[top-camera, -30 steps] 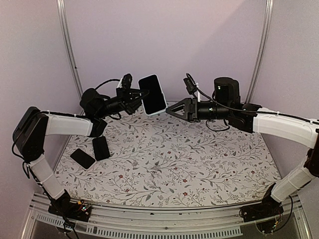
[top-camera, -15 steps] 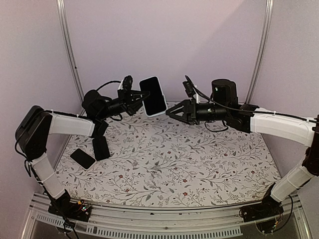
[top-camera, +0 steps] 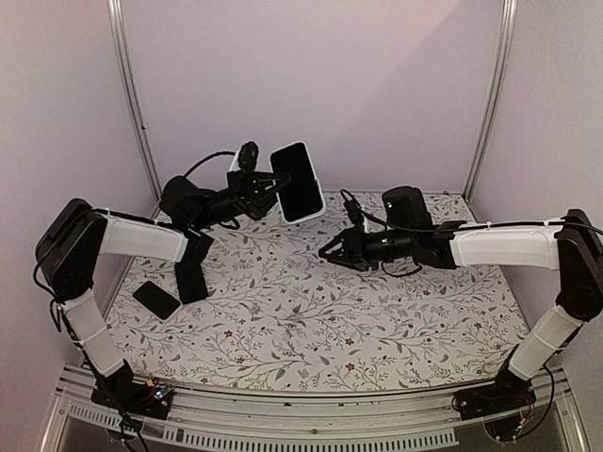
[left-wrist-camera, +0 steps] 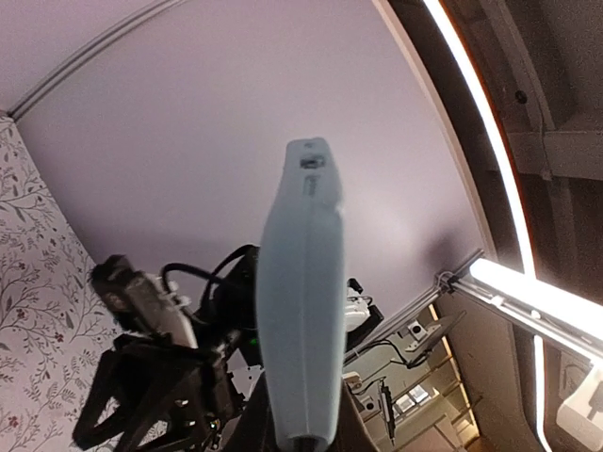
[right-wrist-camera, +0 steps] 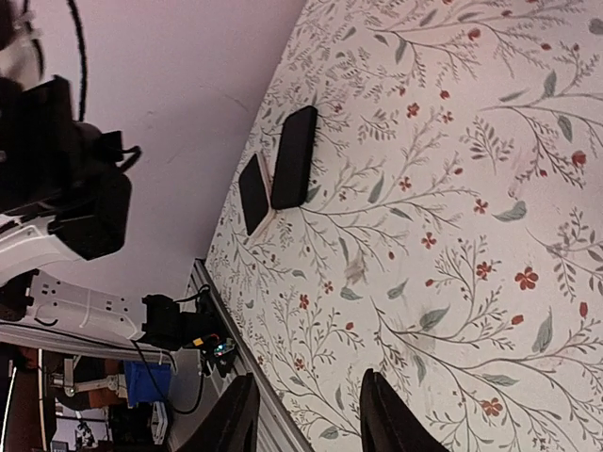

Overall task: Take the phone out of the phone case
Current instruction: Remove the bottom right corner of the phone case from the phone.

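Note:
The phone [top-camera: 296, 179], black screen facing the camera, sits in a pale phone case [top-camera: 312, 214] held up in the air at the back of the table. My left gripper [top-camera: 268, 186] is shut on the case's left edge. In the left wrist view the pale blue case [left-wrist-camera: 301, 292] is edge-on, rising from between the dark fingers at the bottom of the frame. My right gripper [top-camera: 331, 252] hangs low over the table, below and to the right of the phone. It is open with nothing between its fingers [right-wrist-camera: 385, 415]; the right wrist view shows only tablecloth in the gap.
Two flat dark phone-like slabs [top-camera: 155, 298] [top-camera: 191, 279] lie side by side on the floral cloth [top-camera: 311, 320] near the left edge; the right wrist view shows them too [right-wrist-camera: 294, 155] [right-wrist-camera: 252, 194]. Metal posts and lilac walls close in the back.
My right arm has dropped from the phone's height down toward the table and its jaws have narrowed. The left gripper has moved the cased phone slightly to the right.

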Robot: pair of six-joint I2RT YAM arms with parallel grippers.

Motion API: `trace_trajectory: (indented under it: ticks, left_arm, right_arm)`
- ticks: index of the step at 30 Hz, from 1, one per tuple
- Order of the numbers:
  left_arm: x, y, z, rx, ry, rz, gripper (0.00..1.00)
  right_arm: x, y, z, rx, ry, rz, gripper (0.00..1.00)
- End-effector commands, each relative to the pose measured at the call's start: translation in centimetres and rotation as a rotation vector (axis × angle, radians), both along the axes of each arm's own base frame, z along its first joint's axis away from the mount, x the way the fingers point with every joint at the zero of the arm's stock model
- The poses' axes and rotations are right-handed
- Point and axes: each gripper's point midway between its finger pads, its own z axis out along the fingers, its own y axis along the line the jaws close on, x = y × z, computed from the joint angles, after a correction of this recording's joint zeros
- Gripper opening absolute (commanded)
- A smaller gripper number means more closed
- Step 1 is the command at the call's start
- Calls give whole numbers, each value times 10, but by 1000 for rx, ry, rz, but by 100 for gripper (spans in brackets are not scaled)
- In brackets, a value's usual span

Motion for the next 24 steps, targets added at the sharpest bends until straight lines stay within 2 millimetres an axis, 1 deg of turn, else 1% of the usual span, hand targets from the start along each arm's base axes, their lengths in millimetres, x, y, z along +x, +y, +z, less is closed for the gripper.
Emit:
trace_trajectory:
  ticks: [1,3,5,6,8,10,11,12,14,16,17,21,24]
  left_arm:
    - [-33,7,56,-138,-178,-37,0]
    - [-33,4,56,-138,-179,-45,0]
    - [-33,0,54,-125,-172,-49,0]
    - [-32,-1,52,-117,-166,-44,0]
    - [-28,0,46,-110,-147,-33,0]
    - [-21,2,39,-99,-109,-18,0]
    - [-18,4,35,-97,-90,-11,0]
    - [-15,5,32,-95,-72,-8,0]
    - [-13,5,29,-97,-54,-11,0]
    - [-12,4,28,-102,-40,-17,0]
    - [-12,4,28,-105,-36,-20,0]
    - [-13,4,31,-119,-16,-40,0]
    - [-13,5,33,-125,-7,-43,0]
  right_arm:
    - [4,-14,-51,-96,116,-60,36]
    - [5,-13,-54,-92,124,-57,36]
    - [6,-11,-52,-78,115,-51,36]
    - [6,-11,-49,-66,107,-49,36]
    - [6,-11,-36,-36,72,-48,37]
    - [5,-13,-20,-8,11,-49,42]
    - [3,-16,-5,17,-35,-48,44]
    - [3,-17,5,33,-69,-47,47]
    - [-4,-20,32,79,-159,-26,51]
    - [-13,-22,52,125,-241,13,55]
    - [-17,-23,58,143,-266,29,56]
    - [-39,-27,93,240,-397,108,60]
    - [-50,-30,112,298,-461,148,61]
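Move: The case's bottom right corner is roughly 10 cm above the empty right fingers, about 2 cm back and level with them sideways. From the right hand, the phone's middle is some 14 cm up, 4 cm left and 2 cm ahead; the left fingertips gripping its left edge are about 13 cm up, 7 cm left and 2 cm ahead. For the left hand, that corner is 7 cm right, 4 cm back and 3 cm lower. Downward first, the right hand runs on about 6 cm farther below the phone, then swings up some 15 cm, drifting back and a little right, to come near the case's bottom right corner again. On the rise its fingers tip upward and roll roughly 20 degrees while opening wider. The left hand keeps its pinch on the phone's left edge, shifting back and up a couple of centimetres before easing partly back. ##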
